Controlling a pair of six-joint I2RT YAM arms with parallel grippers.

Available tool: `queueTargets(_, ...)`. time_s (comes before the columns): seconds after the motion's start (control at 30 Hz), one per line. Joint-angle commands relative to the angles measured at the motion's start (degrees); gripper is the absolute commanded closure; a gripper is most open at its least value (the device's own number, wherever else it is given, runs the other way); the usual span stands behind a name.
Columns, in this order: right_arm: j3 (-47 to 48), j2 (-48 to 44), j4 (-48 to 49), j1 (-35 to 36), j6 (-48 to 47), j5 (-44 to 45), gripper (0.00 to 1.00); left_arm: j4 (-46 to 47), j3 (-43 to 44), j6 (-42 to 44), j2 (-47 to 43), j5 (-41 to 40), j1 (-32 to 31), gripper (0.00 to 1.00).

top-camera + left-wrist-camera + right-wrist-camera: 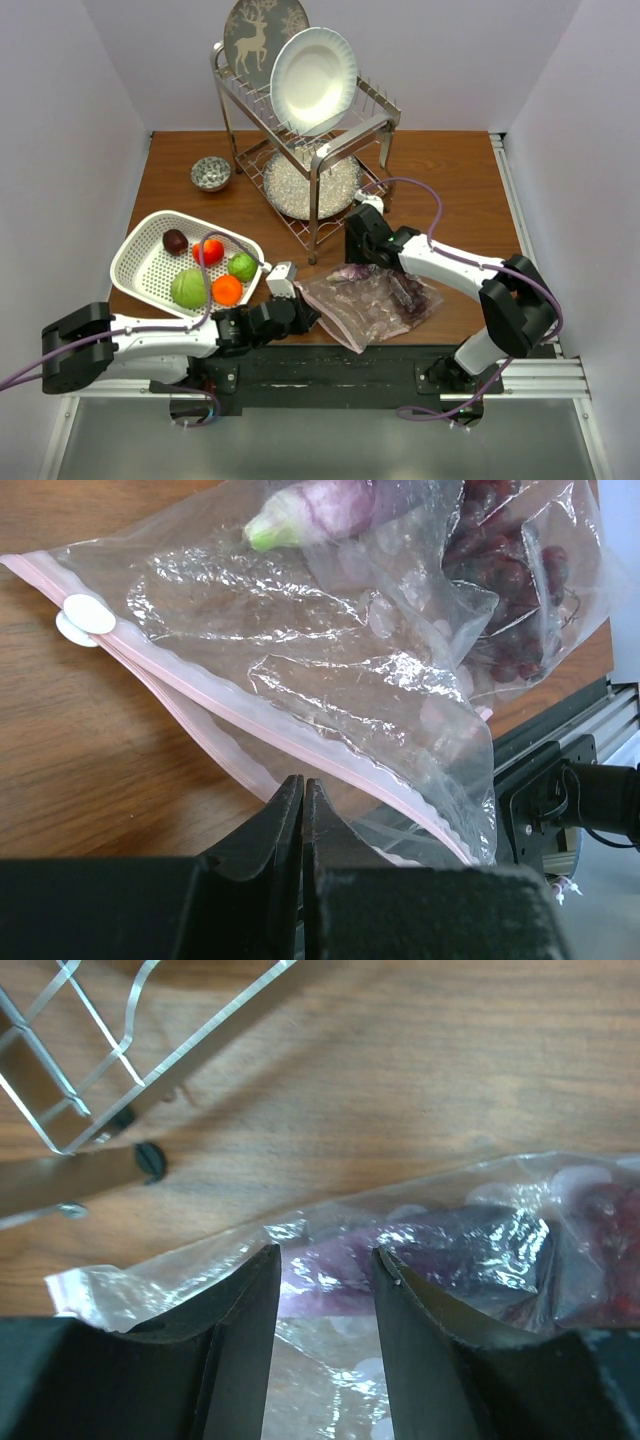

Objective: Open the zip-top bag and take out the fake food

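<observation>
The zip-top bag (372,300) lies flat on the wooden table near its front edge, its pink zip strip (250,715) facing the left arm, with a white slider (88,615) at one end. Inside it are fake food pieces: a purple piece with a green tip (320,505) and dark grapes (510,590). My left gripper (310,312) (303,780) is shut on the bag's lower lip. My right gripper (360,252) (325,1252) stands open over the bag's far side, a purple piece (430,1250) under the plastic below it. More fake food (189,288) lies in the white basket (140,262).
A metal dish rack (310,150) holding plates stands at the back centre, one of its feet (150,1160) close to the right gripper. A small patterned bowl (211,173) sits at the back left. The table's front edge and black mounting rail (560,790) lie just in front of the bag.
</observation>
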Motion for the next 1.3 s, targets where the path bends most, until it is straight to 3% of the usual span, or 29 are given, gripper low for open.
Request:
queueTargets(0.0, 2.94, 1.97, 0.90, 1.07, -0.96, 2.82, 0.54, 2.12, 0.88, -0.67, 1.48, -0.81, -0.53, 0.92)
queueTargets(0.2, 4.35, 4.26, 0.20, 2.38, -1.48, 2.73, 0.54, 5.81, 3.17, 1.08, 6.93, -2.57, -0.45, 0.90)
queueTargets(0.43, 6.55, 7.16, -3.40, 4.58, -3.06, 2.91, 0.55, 14.33, 4.84, 3.54, 15.89, -3.63, 1.04, 0.76)
queueTargets(0.6, 3.40, 4.53, -5.60, 5.90, -3.77, 0.46, 0.56, 16.27, 6.16, 3.89, 19.85, -4.33, 3.77, 0.69)
queueTargets(0.73, 1.28, 0.84, -6.83, 6.87, -4.82, -2.27, 0.57, 18.12, 5.64, 5.12, 20.47, -5.65, 4.21, 0.56)
queueTargets(0.97, 0.04, -2.94, -10.51, 7.31, -4.48, -4.39, 0.57, 27.51, 3.26, 9.61, 21.53, -3.37, 4.21, 0.50)
queueTargets(1.03, 0.83, -4.52, -12.01, 6.70, -3.07, 0.96, 0.55, 28.84, 3.17, 10.75, 22.41, -2.66, 4.21, 0.50)
queueTargets(1.27, 0.66, -10.59, -11.85, -3.84, -2.10, 2.12, 0.53, 28.76, 3.00, 11.81, 23.20, -4.33, 3.95, 0.51)
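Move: For the left hand, shut in front of the zip-top bag's mouth, the eggplant inside lies about 9 cm ahead, 10 cm right and 3 cm below; the mouth's rim is some 3 cm right and 1 cm ahead. From the half-open right hand the eggplant's middle is about 3 cm right, level fore and aft, 3 cm below. The grapes are roughly 13 cm right of this hand and 4 cm back; the rack's near foot is 9 cm left and 2 cm ahead. The left fingers slip under the bag's upper lip and spread to about half open in its mouth: the hand sinks some 4 cm, reaches 5 cm forward and edges right. Meanwhile the right hand, fingers kept half open, dips left over the eggplant, sweeps about 5 cm back towards the mouth, then rises away to the right and slightly forward. ##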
